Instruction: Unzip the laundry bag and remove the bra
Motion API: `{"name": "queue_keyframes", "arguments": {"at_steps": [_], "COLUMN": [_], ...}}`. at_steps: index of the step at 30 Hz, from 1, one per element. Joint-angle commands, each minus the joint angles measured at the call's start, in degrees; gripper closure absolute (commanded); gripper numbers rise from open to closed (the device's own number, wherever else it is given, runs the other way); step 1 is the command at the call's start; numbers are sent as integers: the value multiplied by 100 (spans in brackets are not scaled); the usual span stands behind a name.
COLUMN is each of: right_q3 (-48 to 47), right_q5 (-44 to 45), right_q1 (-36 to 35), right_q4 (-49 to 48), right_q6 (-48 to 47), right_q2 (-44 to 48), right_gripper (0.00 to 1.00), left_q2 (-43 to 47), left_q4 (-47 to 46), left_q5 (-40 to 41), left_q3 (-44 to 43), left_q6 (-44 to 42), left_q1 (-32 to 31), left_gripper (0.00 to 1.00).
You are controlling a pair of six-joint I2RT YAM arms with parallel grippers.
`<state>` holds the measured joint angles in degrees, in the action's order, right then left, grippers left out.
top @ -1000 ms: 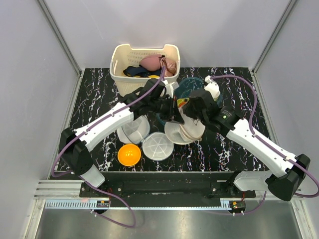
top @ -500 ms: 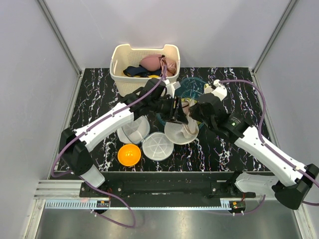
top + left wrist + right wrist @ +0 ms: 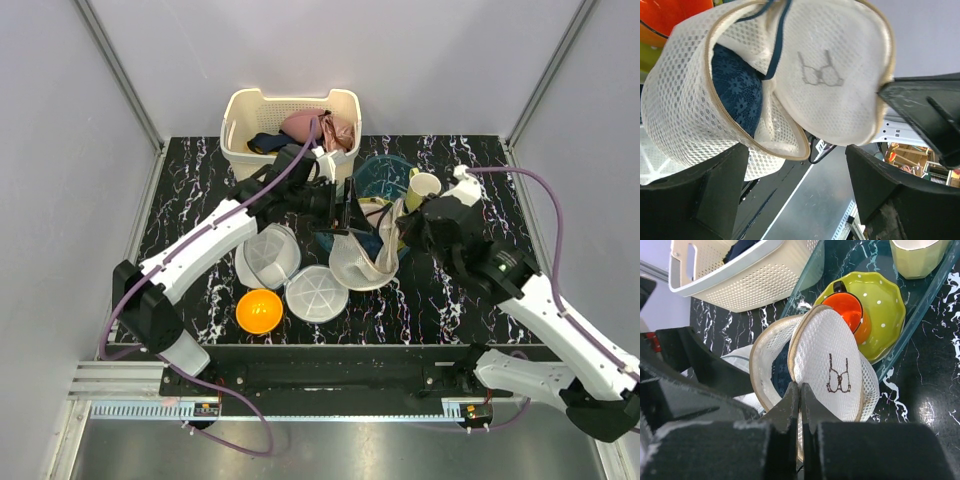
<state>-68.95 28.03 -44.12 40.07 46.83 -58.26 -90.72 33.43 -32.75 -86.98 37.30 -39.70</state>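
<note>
The laundry bag (image 3: 362,265), cream-white mesh, lies unzipped in the middle of the table with its two halves spread apart. In the left wrist view the bag (image 3: 835,75) shows its logo, and the navy lace bra (image 3: 735,90) sits inside with a thin strap hanging over the rim. My right gripper (image 3: 801,390) is shut on the rim of the logo half (image 3: 832,365) and holds it up; the bra (image 3: 781,371) shows in the gap. In the top view the right gripper (image 3: 393,232) is at the bag's far edge. My left gripper (image 3: 795,200) is open and empty just beside the bag, and sits at the bag's left (image 3: 345,218) in the top view.
A cream basket (image 3: 240,110) with a pink bra and dark clothes stands at the back. A teal glass tray (image 3: 385,170) holds a dotted green bowl (image 3: 880,310), an orange cup and a cream cup (image 3: 423,188). Two white ribbed dishes (image 3: 268,258) and an orange bowl (image 3: 259,310) lie front left.
My right arm has drawn back to the right with the bag's rim in it, and the halves have spread wider. My left gripper has moved back a little toward the basket.
</note>
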Motion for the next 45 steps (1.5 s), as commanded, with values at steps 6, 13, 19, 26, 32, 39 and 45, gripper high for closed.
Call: {"name": "queue_keyframes", "arguments": {"at_steps": [6, 13, 19, 26, 32, 39, 45], "right_q3": [-373, -769, -602, -646, -629, -558, -558], "right_q5": [361, 343, 256, 264, 308, 361, 387], "right_q1": [44, 44, 44, 35, 44, 35, 44], "right_q4": [334, 615, 537, 466, 466, 493, 501], "right_q6": [-253, -455, -376, -403, -385, -385, -385], "right_q2": [860, 1010, 957, 851, 878, 957, 1001], "right_gripper": [100, 100, 100, 100, 100, 100, 100], "left_q2": [81, 19, 555, 459, -183, -719, -1053], "left_q4": [-12, 567, 1341, 1447, 1395, 1333, 1298], "left_q5": [23, 670, 2567, 2451, 2036, 2281, 2658], "left_q3": [-170, -705, -1706, -2025, -1876, -1796, -1621], "left_q6": [-47, -152, -486, -1004, -1269, -1366, -1348], "left_q1": [129, 121, -107, -730, -1136, -1171, -1198], "left_gripper": [22, 23, 23, 26, 41, 44, 42]}}
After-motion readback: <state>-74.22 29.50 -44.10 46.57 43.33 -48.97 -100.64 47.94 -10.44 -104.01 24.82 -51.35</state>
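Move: The navy bra lies inside the raised, partly open laundry bag, roughly 5 cm right of the empty left hand, level with it fore and aft and about 6 cm lower. The bag's lid is about 8 cm to that hand's right, 2 cm nearer the base; the orange mug stands some 8 cm ahead and 7 cm right. From the right hand the bra is about 5 cm left, level fore and aft, 9 cm below. Still pinching the lid's rim, the right fingers draw the lid up about 6 cm, rightward and back, then nearly hold there. The wide-open left hand swings up some 11 cm, first forward and right, then back, and descends over the bag's mouth to end 3 cm right of its start and slightly lower, fingers tipped more steeply down and partly closing towards the bra; contact can't be seen. ##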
